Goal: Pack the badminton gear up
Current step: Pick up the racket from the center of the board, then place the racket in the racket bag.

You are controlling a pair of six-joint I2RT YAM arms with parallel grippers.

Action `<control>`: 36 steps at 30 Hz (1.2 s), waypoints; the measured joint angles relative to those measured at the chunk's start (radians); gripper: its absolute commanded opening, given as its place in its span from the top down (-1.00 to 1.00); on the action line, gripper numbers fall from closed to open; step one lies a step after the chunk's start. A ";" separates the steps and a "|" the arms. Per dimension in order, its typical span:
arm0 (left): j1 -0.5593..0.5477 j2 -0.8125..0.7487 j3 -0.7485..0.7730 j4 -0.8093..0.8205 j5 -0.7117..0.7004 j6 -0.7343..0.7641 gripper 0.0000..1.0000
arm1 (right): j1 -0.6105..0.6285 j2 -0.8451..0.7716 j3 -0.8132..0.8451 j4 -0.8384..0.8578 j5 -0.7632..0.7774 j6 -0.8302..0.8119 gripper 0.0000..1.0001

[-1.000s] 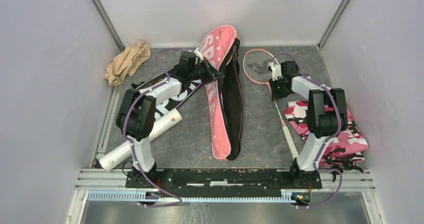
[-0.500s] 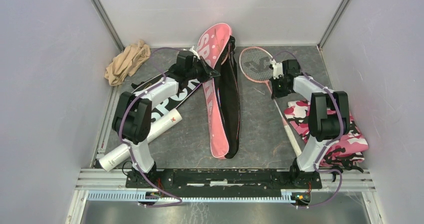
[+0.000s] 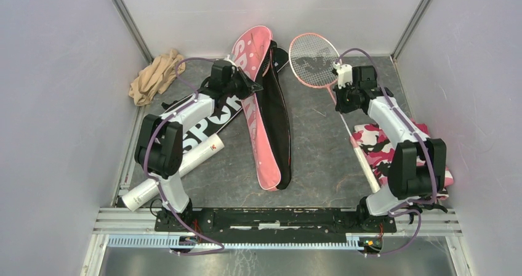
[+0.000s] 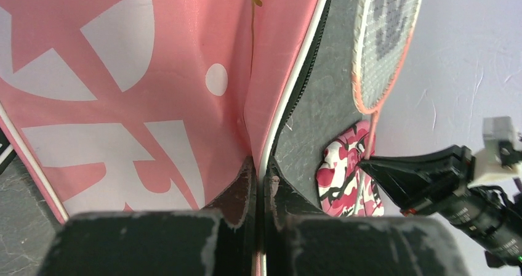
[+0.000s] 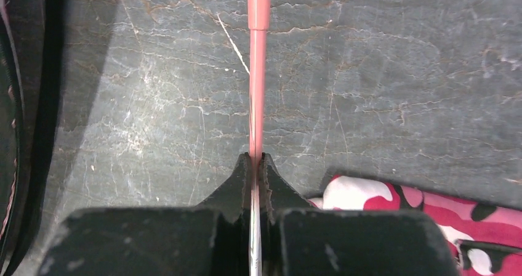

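Note:
A pink racket bag lettered SPORT lies in the middle of the floor, its black half spread open beside it. My left gripper is shut on the pink flap's white-piped edge. My right gripper is shut on the thin pink shaft of a racket. The racket's strung head points at the back wall and its white handle trails toward the near edge. A black SPORT bag lies under my left arm, with a long white tube beside it.
A beige cloth is bunched in the back left corner. A pink camouflage cloth lies under the right arm, next to the racket handle. Grey walls close in on the left, back and right.
The right gripper has shut on the racket shaft and carried the head toward the back wall. The left gripper has pulled the top of the pink bag to the left.

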State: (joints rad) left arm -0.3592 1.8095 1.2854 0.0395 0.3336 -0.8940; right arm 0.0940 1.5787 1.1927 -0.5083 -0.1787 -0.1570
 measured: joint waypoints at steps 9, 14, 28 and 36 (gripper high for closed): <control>0.000 0.022 0.013 0.004 -0.010 -0.001 0.96 | 0.116 -0.124 -0.026 -0.049 0.070 -0.096 0.99; 0.000 0.032 0.013 0.015 -0.009 -0.002 0.96 | 0.208 -0.167 -0.090 -0.054 0.139 -0.138 1.00; 0.000 0.032 0.013 0.023 -0.009 -0.002 0.96 | 0.319 -0.172 -0.185 -0.043 0.323 -0.185 1.00; -0.010 0.032 0.013 0.034 0.002 -0.002 0.96 | 0.413 -0.109 -0.164 -0.027 0.429 -0.184 1.00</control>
State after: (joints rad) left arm -0.3691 1.8412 1.2984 0.0738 0.3355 -0.8959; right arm 0.5068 1.4693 1.0290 -0.5358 0.2504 -0.3412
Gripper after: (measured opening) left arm 0.052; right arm 0.021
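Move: Across to the left of the right hand, which already holds the last racket by its shaft off the board, lies the open pink bag: about 28 cm left, level fore and aft, some 8 cm lower. The black bag lies about 26 cm farther left, partly beyond the pink one. The camo cloth is roughly 33 cm right and 20 cm back. From the left hand, already pinching its rim, the pink bag's middle is about 7 cm back, 6 cm right and 10 cm below. Swinging the racket head towards the pink bag's mouth, the right hand rises about 3 cm, draws back some 6 cm and goes 5 cm left while sinking again to just under its starting height. Its wrist turns counter-clockwise and rolls its left side down about 25 degrees, fingers keeping the shaft. The left hand keeps the rim pinched, nearly still. ##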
